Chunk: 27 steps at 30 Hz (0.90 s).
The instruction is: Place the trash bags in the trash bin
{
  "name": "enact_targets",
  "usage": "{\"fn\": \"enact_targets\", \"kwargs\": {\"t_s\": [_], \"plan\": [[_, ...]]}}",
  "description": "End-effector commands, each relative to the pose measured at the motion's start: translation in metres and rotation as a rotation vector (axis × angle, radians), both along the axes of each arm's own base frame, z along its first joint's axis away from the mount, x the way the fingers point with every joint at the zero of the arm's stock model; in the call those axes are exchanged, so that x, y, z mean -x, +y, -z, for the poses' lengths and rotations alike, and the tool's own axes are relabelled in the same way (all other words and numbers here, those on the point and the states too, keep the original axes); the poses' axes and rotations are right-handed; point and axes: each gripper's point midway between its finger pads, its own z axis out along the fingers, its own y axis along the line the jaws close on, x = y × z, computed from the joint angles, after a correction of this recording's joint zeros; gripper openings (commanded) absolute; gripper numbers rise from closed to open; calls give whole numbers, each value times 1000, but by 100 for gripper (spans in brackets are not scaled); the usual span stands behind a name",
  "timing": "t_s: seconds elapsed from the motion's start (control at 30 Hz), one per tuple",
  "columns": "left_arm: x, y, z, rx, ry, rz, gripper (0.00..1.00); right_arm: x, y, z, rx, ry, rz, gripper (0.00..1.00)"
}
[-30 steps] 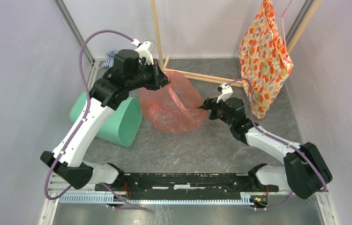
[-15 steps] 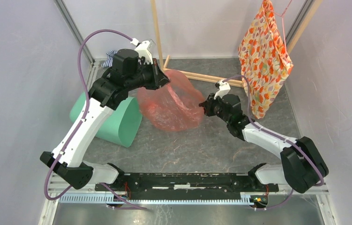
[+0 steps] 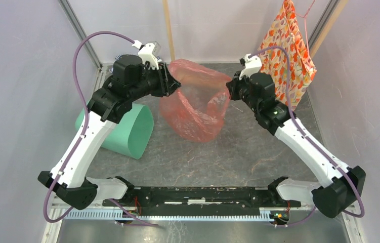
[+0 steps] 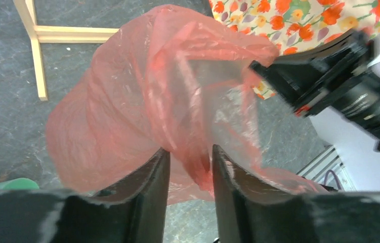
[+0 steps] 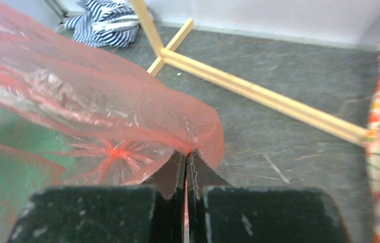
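The trash bag [image 3: 198, 109], thin crinkly red-orange film, hangs lifted off the floor and stretched between my two grippers, its mouth spread. My right gripper [image 3: 229, 90] is shut on the bag's right edge, and the film is pinched between its fingertips [image 5: 185, 153]. My left gripper [image 3: 173, 83] is at the bag's left edge. Its jaws stand apart [image 4: 190, 149] with a fold of the bag [image 4: 142, 91] hanging loose between them. The mint-green trash bin [image 3: 127, 132] lies on its side left of the bag, mouth toward the near right, under my left arm.
An orange floral cloth [image 3: 285, 61] hangs at the back right, close behind my right wrist. A wooden frame [image 5: 258, 93] stands on the floor behind the bag, its post [image 3: 167, 30] rising at the back. A striped cloth [image 5: 104, 20] lies in the back left corner.
My right gripper shut on the bag's edge and rose toward the back, lifting and spreading the bag. My left gripper's jaws have parted and it shifted slightly left.
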Motion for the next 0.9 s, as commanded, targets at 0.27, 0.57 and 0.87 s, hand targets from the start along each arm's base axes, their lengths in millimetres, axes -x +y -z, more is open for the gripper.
{"fn": "enact_targets", "kwargs": {"t_s": [0.27,0.57,0.87], "plan": [[32,2,-28,73,-80,94,85,0,-53,-107,242,-101,163,0],[42,45,-7,-18,-71,-68,94,-12,-77,-122,317,-137,298,0],[20,129,91,-416,51,-451,91,-7,-60,-126,246,-161,213,0]]}}
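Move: The red trash bag hangs between the hands, its rim in the shut right fingers and its other edge at the opening left fingertips. Its middle lies about 7 cm to the left hand's right, 1 cm ahead and 12 below; the green bin on its side is some 25 cm left, 4 back and 28 below. From the right hand the bag's middle is about 10 cm left, 2 back and 10 below, and the floral cloth roughly 22 right, 10 ahead, 5 below. The right hand keeps its pinch on the bag's rim and hoists it about 12 cm, sinking back a little as it carries the rim some 7 cm right towards the floral cloth, rolling its left side down and turning clockwise. The left fingers spread wide and let go of the bag's edge; that hand backs off about 4 cm while rising slightly, then sweeps left and down away from the bag, turning some 15 degrees counter-clockwise with its left side rising. ##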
